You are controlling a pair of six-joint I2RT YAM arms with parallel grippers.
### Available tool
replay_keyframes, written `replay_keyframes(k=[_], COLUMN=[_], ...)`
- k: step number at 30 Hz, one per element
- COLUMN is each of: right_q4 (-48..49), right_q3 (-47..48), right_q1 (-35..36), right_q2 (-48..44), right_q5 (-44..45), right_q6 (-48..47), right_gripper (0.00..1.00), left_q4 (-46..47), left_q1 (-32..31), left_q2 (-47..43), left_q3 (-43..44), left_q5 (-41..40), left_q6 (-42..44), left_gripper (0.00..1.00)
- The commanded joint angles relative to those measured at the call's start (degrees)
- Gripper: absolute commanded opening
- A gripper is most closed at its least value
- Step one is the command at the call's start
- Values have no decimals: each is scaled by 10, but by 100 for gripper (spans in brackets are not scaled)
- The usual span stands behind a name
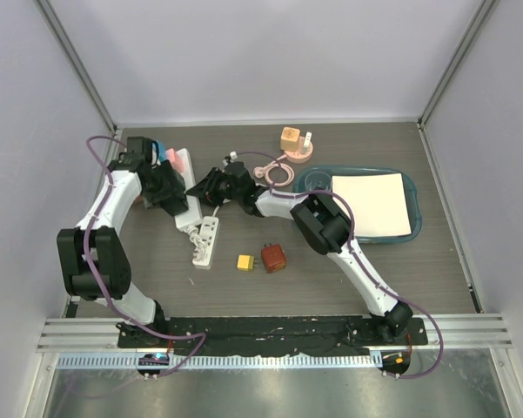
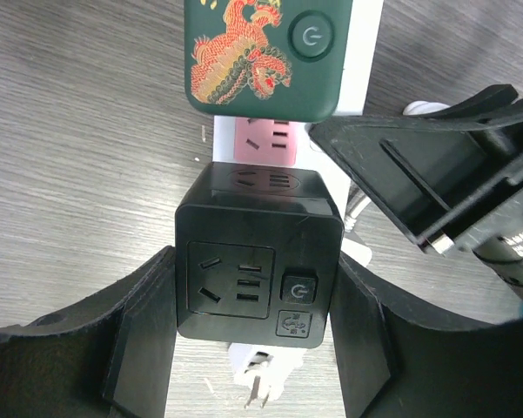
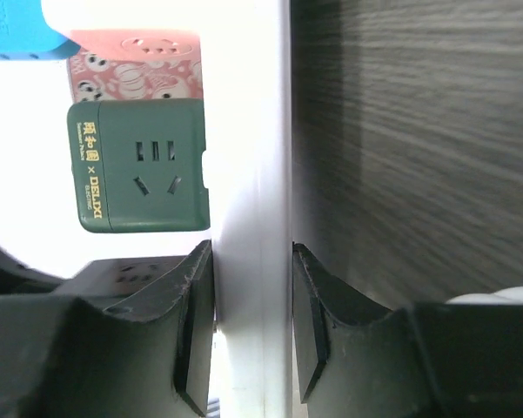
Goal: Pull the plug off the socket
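Observation:
The socket is a white power strip (image 1: pixel 185 164) lying at the left of the table, with several cube plugs in a row on it. My left gripper (image 1: pixel 171 193) (image 2: pixel 257 292) is shut on the black cube plug (image 2: pixel 259 257), one finger on each side. I cannot tell whether it is still seated. Beyond it on the strip sit a pink plug (image 2: pixel 265 139) and a green dragon-printed plug (image 2: pixel 265 57). My right gripper (image 1: pixel 212 186) (image 3: pixel 252 261) is shut on the white strip's edge (image 3: pixel 252 157), beside the green plug (image 3: pixel 139 165).
A second white power strip (image 1: pixel 206 241) lies just in front. A yellow plug (image 1: pixel 244 261) and a red-brown cube (image 1: pixel 273 258) rest mid-table. At the back are an orange block (image 1: pixel 290 138) and a pink cable (image 1: pixel 274 171). A teal tray (image 1: pixel 416 228) holding white paper is at the right.

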Motion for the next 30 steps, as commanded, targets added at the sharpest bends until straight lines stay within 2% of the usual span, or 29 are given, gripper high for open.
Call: replay_keyframes(k=[1,3,5,9,13,16,20,22,26,27,30], right_q4=[-25,-49,-33,20,43,37,-7,-11,2,4,10], right_q3=[4,27,11,-13,-1,13,70,71,46,43,35], right_q1=[-3,4,9,10,6,-3,-13,-18,-18,-18,-19], right_q2=[-15,-9,-11,-16,-23,-38,-22,-15,-18,-19,-23], right_q5=[62,59,54,41,21,23,11,7,5,4,3], right_q6=[-72,-91,-93,-53,-31,-33,-42,-41,-39,-35,-31], right_gripper=[1,1,1,1,1,1,1,1,1,1,1], left_q4=[-17,-40,-54,-38,-78,-74,-67,-71,-67,-67,-55], left_q1=[3,3,3,2,3,9,11,11,11,11,11], left_q2=[-58,-39,-32,-55,-78,-119,-158,-171,-191,-194,-194], left_q3=[43,68,88,81,72,18,-37,-61,-108,-121,-164], left_q5=[-35,-78,-79,-49,-106,-95,-4,15,-3,-38,-42], left_q6=[-2,4,2,-12,10,9,-20,-21,-42,-61,-110], left_gripper=[0,0,0,0,0,0,0,0,0,0,0])
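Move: The left fingers still grip the black plug, and its socket near the power strip's rear end lies about 3 cm below them. The green plug is some 7 cm ahead and 1 cm left, with the pink plug about 5 cm beyond it; the small power strip lies roughly 10 cm back, 7 cm right and lower. From the right hand, pinching the strip's right edge, the black plug is about 4 cm back and 4 cm left, slightly higher. The left hand keeps its grip on the black plug and pulls it about 5 cm up off the power strip, leaning slightly forward and left at first, then carries it some 10 cm back towards its base over the bare table, sinking again by over 4 cm. The right hand keeps the strip's edge pinched against the pull, dipping about a centimetre as the plug leaves, then draws the strip a little forward and right, away from the departing plug. ##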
